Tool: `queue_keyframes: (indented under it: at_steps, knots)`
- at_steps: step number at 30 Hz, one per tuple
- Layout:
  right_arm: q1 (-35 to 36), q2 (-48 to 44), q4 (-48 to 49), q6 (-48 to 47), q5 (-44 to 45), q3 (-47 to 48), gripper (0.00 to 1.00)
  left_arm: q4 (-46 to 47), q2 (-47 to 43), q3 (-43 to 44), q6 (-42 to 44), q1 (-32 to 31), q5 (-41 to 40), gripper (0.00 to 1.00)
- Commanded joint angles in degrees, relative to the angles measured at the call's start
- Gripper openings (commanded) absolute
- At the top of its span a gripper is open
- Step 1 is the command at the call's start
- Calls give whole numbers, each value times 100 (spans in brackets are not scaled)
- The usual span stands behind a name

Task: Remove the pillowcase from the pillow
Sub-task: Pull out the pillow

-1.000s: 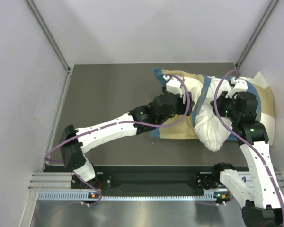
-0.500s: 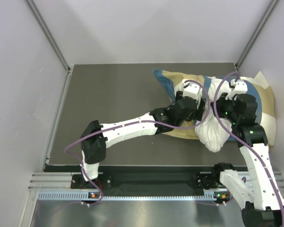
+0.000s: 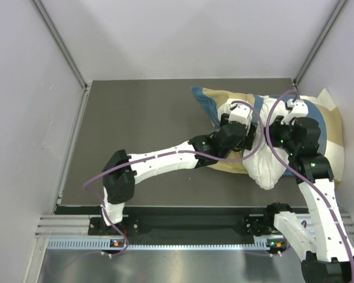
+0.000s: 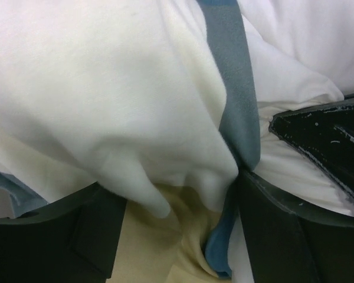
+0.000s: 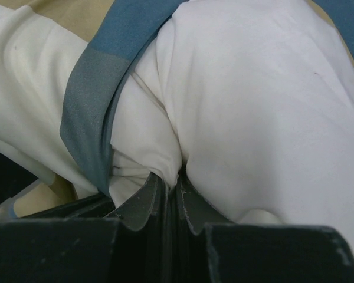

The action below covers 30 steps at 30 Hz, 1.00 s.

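Observation:
The checked pillowcase (image 3: 215, 97) lies crumpled at the back right of the table, and the white pillow (image 3: 265, 166) bulges out of it toward the front. My left gripper (image 3: 242, 118) is over the pillowcase's mouth. In the left wrist view this gripper (image 4: 177, 194) is open wide, with cream pillowcase cloth (image 4: 106, 88), a tan fold and the blue edge (image 4: 236, 88) lying between its fingers. My right gripper (image 3: 290, 113) sits on the pillow's right side. In the right wrist view it (image 5: 178, 180) is shut on a pinch of the white pillow (image 5: 253, 106), beside the blue edge (image 5: 91, 106).
The dark grey tabletop (image 3: 135, 124) stretches to the left of the bedding. Pale walls (image 3: 29, 88) enclose the table on the left, back and right. A metal rail (image 3: 189, 239) with both arm bases runs along the near edge.
My left arm has swung right, carrying its gripper from the pillowcase's left part to its mouth beside the pillow, and its jaws have widened. The right arm has stayed put.

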Motion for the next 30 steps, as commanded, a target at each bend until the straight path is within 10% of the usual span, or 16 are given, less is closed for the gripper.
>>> queue_keyframes:
  at_steps: [1, 8, 30]
  knots:
    - [-67, -136, -820, -79, 588, 62, 0, -229, 596, 788, 6, 183, -407, 74]
    - [-50, -197, -873, -53, 605, 71, 0, -318, 553, 448, -143, 561, -521, 0]
    - [-41, -198, -988, 61, 1316, 54, 0, 368, -2152, -2111, -196, 2704, -1058, 0]
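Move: The loose cream fold of the pillowcase sits between the left hand's open fingers, about 1 cm ahead, 1 cm to the right and 1 cm below. From this hand, the pillow's white bulge is about 8 cm right, 7 cm back and 8 cm lower; the blue case corner is about 12 cm left, 9 cm ahead and 14 cm lower. From the right hand, already gripping the white pillow, the fold is roughly 9 cm left and 2 cm ahead, about level. Left fingers pinch the pillowcase fold, then pull about 6 cm left; right hand keeps its pillow grip, drawn 2.5 cm left. ##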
